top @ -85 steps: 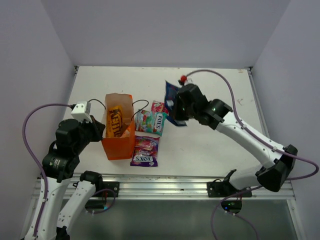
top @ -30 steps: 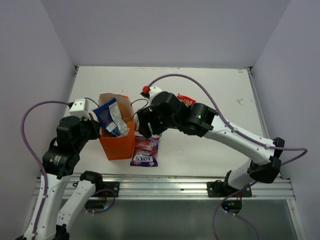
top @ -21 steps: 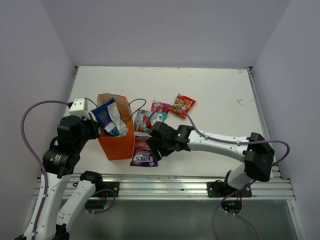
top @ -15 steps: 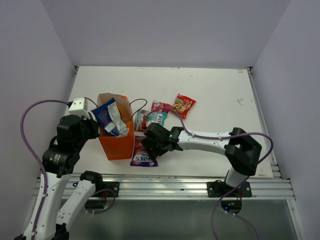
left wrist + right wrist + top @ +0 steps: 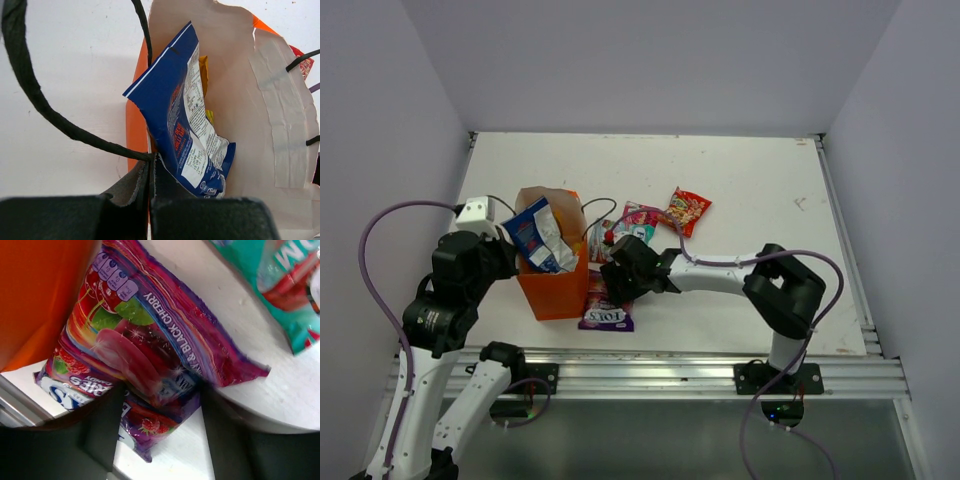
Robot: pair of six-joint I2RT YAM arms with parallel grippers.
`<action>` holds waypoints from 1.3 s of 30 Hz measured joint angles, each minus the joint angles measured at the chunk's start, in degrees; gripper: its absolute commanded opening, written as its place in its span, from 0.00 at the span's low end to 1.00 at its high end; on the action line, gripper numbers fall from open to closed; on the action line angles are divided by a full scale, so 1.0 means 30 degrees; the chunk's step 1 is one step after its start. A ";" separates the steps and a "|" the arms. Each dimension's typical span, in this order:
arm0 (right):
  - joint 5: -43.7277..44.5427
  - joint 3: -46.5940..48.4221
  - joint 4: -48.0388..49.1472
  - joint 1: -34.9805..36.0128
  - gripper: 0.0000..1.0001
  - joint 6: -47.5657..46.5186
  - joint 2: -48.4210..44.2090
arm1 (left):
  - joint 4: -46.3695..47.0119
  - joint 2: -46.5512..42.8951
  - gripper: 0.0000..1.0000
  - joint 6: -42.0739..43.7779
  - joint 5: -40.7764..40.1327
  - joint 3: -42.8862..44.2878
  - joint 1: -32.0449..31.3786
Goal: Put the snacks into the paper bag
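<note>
The orange paper bag [image 5: 558,290] stands upright at the left. My left gripper [image 5: 150,170] is shut on its near rim, beside a dark cord handle [image 5: 30,90]. A blue-white packet [image 5: 187,130] sticks out of the bag over a yellow one [image 5: 202,75]. My right gripper [image 5: 162,407] is open and low over the table next to the bag. Its fingers straddle a bent magenta and purple Fox's packet [image 5: 607,314]. A teal packet [image 5: 280,285] lies just beyond.
A pink packet [image 5: 642,213] and a red packet [image 5: 686,210] lie behind the right gripper. The bag's orange wall [image 5: 40,295] is close on the gripper's left side. The table's front edge and metal rail [image 5: 650,362] run just below the purple packet.
The right gripper has let go of the blue-white packet, which now stands in the bag. The right arm has swung down and toward me to the magenta and purple packet. The left arm holds still.
</note>
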 measured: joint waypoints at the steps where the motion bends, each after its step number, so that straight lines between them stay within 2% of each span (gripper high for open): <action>1: -0.0051 0.0007 0.0277 0.0000 0.09 -0.0066 0.0095 | 0.0000 0.0000 0.00 0.0029 0.0000 0.0000 0.0000; 2: -0.0270 0.0015 0.0568 0.0000 0.00 0.0007 0.0189 | 0.0000 0.0000 0.00 0.0029 0.0000 0.0000 0.0000; 8: -0.0342 0.0102 0.1056 0.0036 0.00 0.0248 -0.0160 | 0.0000 -0.0022 0.00 0.0036 -0.0007 0.0000 0.0000; 12: 0.1829 0.0685 -0.2841 0.0102 0.00 -0.0204 -0.1421 | 0.0000 -0.0022 0.00 0.0036 0.0000 0.0000 0.0000; 16: 0.5566 0.4634 -0.8728 0.0095 0.00 -0.1406 -0.2186 | 0.0000 -0.0022 0.00 0.0036 0.0007 0.0000 0.0000; 19: 0.7905 0.9413 -1.0819 0.0044 0.00 -0.2477 -0.2353 | 0.0007 -0.0022 0.00 0.0029 0.0022 0.0000 0.0000; 24: 1.0069 1.6138 -1.0790 0.0029 0.00 -0.4175 -0.2790 | 0.0007 -0.0022 0.00 0.0029 0.0117 0.0000 0.0000; 28: 1.0608 1.9176 -0.9836 0.0299 0.00 -0.5676 -0.3038 | 0.0015 -0.0022 0.00 0.0022 0.0211 0.0000 0.0000; 31: 1.0316 2.1303 -0.9646 0.0408 0.00 -0.6353 -0.2142 | 0.0022 -0.0022 0.00 0.0022 0.0240 0.0000 0.0000; 34: 0.9588 2.2389 -0.9238 0.0525 0.00 -0.6543 -0.0852 | 0.0022 -0.0015 0.00 0.0022 0.0284 0.0000 0.0000; 39: 0.8211 2.2141 -0.9333 0.0991 0.00 -0.6477 0.1202 | 0.0029 0.0000 0.00 0.0022 0.0291 0.0007 0.0000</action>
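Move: The purple sweets pack lies right under the right hand's open fingers, its middle about 2 cm to the left and 1 cm below, hardly farther in or out. The paper bag stands some 12 cm to the right hand's left and 3 cm farther out, its middle about 10 cm higher; the teal sweets pack is about 11 cm ahead and 2 cm right, flat on the table. From the left hand, the purple pack is about 15 cm right, level in reach, 24 cm below. The purple pack is pinched as the right fingers shut on it, then carried up about 43 cm from the table and some 10 cm forward, the fingers tipping upward by roughly 45 degrees. Near the top the right hand swings 8 cm left while sinking about 6 cm, towards the mouth of the paper bag. The left hand stays put, still gripping the bag's left rim by the handle. ##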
